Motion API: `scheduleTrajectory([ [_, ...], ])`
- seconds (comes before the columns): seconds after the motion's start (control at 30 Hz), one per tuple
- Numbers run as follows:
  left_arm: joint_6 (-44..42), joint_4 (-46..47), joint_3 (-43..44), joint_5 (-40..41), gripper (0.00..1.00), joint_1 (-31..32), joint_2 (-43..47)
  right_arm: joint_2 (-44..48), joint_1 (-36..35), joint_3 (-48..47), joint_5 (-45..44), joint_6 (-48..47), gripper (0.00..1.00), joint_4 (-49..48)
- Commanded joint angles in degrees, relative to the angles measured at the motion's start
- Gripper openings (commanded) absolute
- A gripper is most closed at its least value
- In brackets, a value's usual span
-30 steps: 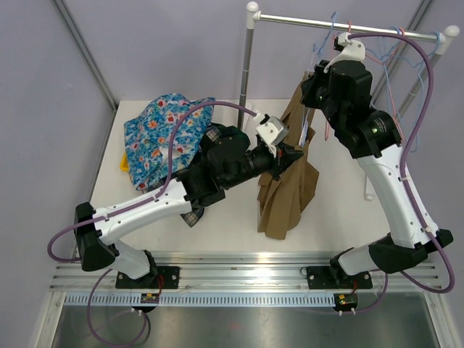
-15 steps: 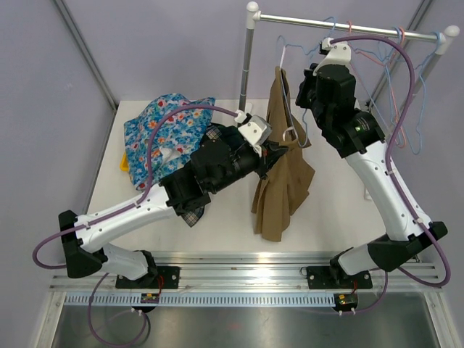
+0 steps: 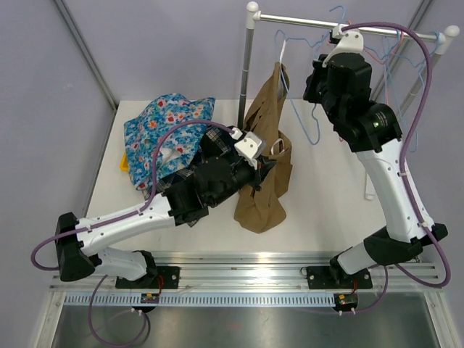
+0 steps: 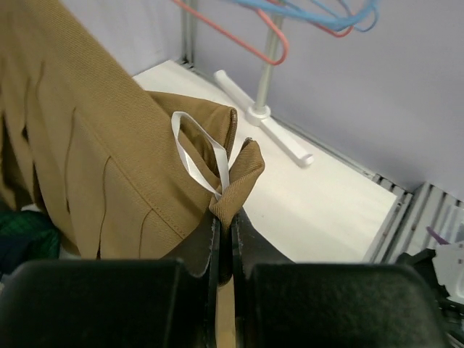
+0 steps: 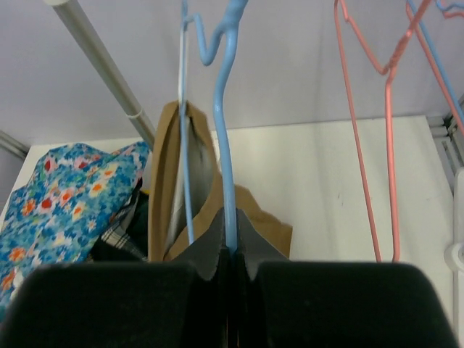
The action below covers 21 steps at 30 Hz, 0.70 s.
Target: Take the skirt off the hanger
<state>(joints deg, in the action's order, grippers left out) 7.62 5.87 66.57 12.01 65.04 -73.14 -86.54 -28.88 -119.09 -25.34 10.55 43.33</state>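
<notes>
The tan pleated skirt (image 3: 264, 170) hangs in a bunch from its top end (image 3: 276, 80) under the rail, and its lower part droops onto the table. My left gripper (image 3: 270, 161) is shut on a waistband corner of the skirt (image 4: 235, 185), beside a white hanging loop (image 4: 194, 152). My right gripper (image 3: 314, 85) is shut on the light-blue wire hanger (image 5: 229, 145). A second thin wire of the hanger (image 5: 185, 138) runs down into the skirt's top (image 5: 170, 196). The hanger's loop also shows in the top view (image 3: 307, 119).
A blue floral garment (image 3: 165, 134) and a dark tartan garment (image 3: 190, 215) lie at the left of the table. The rack pole (image 3: 246, 69) stands behind the skirt, with its rail (image 3: 377, 30) carrying pink hangers (image 5: 366, 145) and blue ones. The rack foot (image 4: 279, 134) lies on the table.
My left gripper has pulled the skirt's waistband corner left and nearer, so the skirt has swung left. My right gripper has moved slightly up and right with the hanger.
</notes>
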Motion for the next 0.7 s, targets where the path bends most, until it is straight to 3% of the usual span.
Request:
scheduleTrajectory([
  [0.0, 0.9, 2.8, 1.8, 7.0, 0.00, 1.7, 0.0, 3.0, 0.5, -3.6, -0.6, 6.7, 0.00, 2.2],
  [0.13, -2.9, 0.1, 9.7, 12.5, 0.00, 0.3, -4.1, 10.3, 0.6, 5.8, 5.0, 11.2, 0.00, 6.6],
  [0.37, -5.8, -3.7, 26.5, 10.9, 0.00, -6.8, -14.4, 19.2, 0.6, 14.5, 19.3, 14.5, 0.00, 18.7],
  [0.5, -7.2, -5.7, 38.1, 10.2, 0.00, -9.2, -21.4, 20.5, 0.6, 11.7, 28.1, 15.9, 0.00, 25.4],
  [0.67, -5.3, -13.3, 50.0, 9.3, 0.00, -14.2, -31.9, 17.6, 0.5, 1.3, 41.1, 16.5, 0.00, 37.6],
])
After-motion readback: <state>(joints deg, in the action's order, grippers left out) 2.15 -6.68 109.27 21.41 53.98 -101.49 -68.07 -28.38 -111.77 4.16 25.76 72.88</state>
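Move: The skirt, pinched by a lower waist corner in the left fingers, still hangs by its upper corner on the far end of the blue hanger; that hanger end is about 20 cm ahead of the left hand, 2 cm to its right and 12 cm higher. From the right hand, which grips the hanger wire, it lies some 8 cm left, 5 cm ahead and 3 cm lower. The rack's left post stands about 8 cm left of that end and 4 cm beyond it; a pink hanger hangs roughly 8 cm ahead of the right hand and 10 cm to its right. The skirt's held corner is carried forward some 16 cm by the left hand, which also climbs about 7 cm and turns some 20 degrees counter-clockwise. Against it the right hand draws the blue hanger back about 17 cm and down 6, tipping its fingers down and swinging them left, so the hands pass each other; both grips stay shut. ##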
